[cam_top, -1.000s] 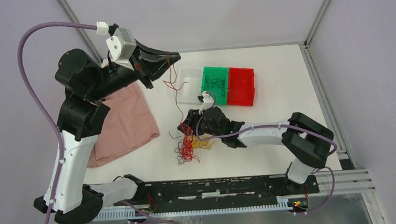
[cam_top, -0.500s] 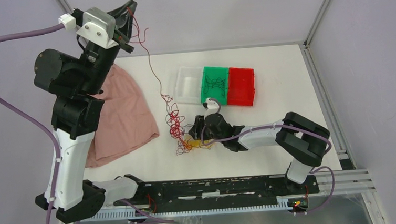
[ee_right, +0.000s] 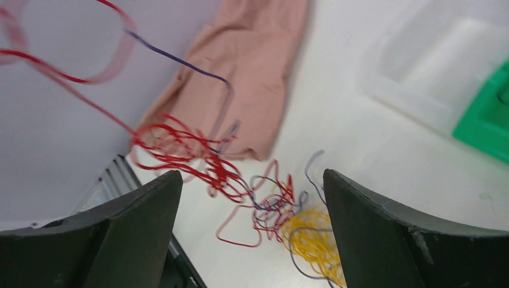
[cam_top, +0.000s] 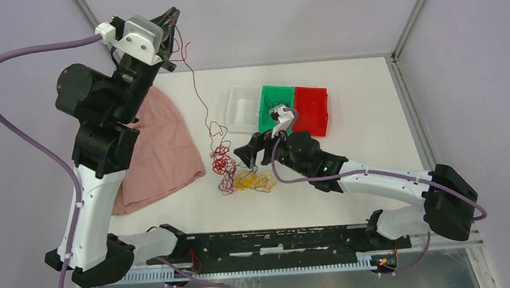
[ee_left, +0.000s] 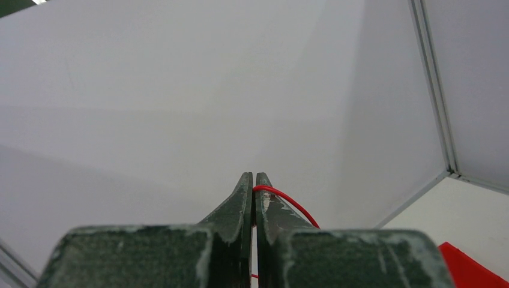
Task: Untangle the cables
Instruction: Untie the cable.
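Observation:
The cables (cam_top: pixel 225 168) lie as a tangle of red and dark strands on the white table, with a yellow bunch (cam_top: pixel 255 180) at its right. One red cable (cam_top: pixel 198 100) rises from the tangle to my left gripper (cam_top: pixel 173 14), held high at the back left and shut on it. In the left wrist view the red cable (ee_left: pixel 288 204) loops out from the closed left gripper (ee_left: pixel 252 177). My right gripper (cam_top: pixel 249 151) hovers open just above the tangle, holding nothing. In its wrist view the right gripper (ee_right: pixel 251 175) frames the red strands (ee_right: pixel 222 171) and the yellow bunch (ee_right: pixel 312 237).
A pink cloth (cam_top: pixel 161 147) lies left of the tangle, also seen as the pink cloth (ee_right: pixel 252 78). Behind it stand a clear tray (cam_top: pixel 242 109), a green tray (cam_top: pixel 277 105) with dark wires in it, and a red tray (cam_top: pixel 311 109).
My right gripper has opened, let go of the tangle and risen above it, its arm stretching out. The left gripper climbed high to the back left, drawing the red cable out long.

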### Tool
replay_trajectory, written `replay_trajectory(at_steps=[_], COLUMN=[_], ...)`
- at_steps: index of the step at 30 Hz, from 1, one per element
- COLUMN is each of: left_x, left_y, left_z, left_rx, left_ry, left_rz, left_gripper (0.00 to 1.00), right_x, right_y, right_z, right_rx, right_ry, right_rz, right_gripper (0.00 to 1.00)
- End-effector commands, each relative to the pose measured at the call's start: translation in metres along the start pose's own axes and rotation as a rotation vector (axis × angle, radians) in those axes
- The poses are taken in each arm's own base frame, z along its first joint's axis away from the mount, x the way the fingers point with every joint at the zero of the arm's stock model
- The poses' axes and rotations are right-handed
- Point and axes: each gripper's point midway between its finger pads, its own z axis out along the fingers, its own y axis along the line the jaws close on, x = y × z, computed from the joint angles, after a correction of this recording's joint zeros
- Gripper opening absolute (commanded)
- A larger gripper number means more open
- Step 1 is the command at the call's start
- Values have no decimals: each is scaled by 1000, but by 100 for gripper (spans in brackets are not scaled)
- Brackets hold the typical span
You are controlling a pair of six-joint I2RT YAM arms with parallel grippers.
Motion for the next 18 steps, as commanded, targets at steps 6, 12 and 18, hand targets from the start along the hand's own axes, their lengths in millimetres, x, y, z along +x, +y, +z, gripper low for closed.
replay_trajectory(at_steps=[6, 12, 18], left_x=[-2, -8, -16], left_y=[-13, -14, -11], left_z=[-6, -9, -9], left_rx=[68, 77, 75], left_ry=[-14, -29, -46], left_rz=[-1, -7, -8], left_gripper=[3, 3, 3], right_x=[-39, -31, -5], right_y=[99, 95, 67], right_z=[0, 35, 61], right_rx=[-326, -250, -111], right_ry=[-82, -53, 20], right_rz=[-179, -168, -168], right_gripper=[96, 92, 59])
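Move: The red cable hangs almost straight down from the left gripper's pinch. Its part by the right hand lies about 9 cm to that hand's left, roughly 3 cm ahead and 2 cm higher. From the right hand, the lower red tangle is some 7 cm ahead, 7 cm left and 19 cm below; the yellow cable is 8 cm ahead, straight below that line by about 21 cm. From the left hand, the hanging part is some 40 cm below, 2 cm right, level fore and aft. Towards the hanging red cable, the open right hand swings about 9 cm left, first rising some 5 cm and drawing back 3 cm, then coming forward and sinking about 3 cm, turned roughly 10 degrees counter-clockwise. Its fingers begin to close around the strand above the tangle only at the end. The left hand keeps its pinch high up, easing down about 2 cm. ##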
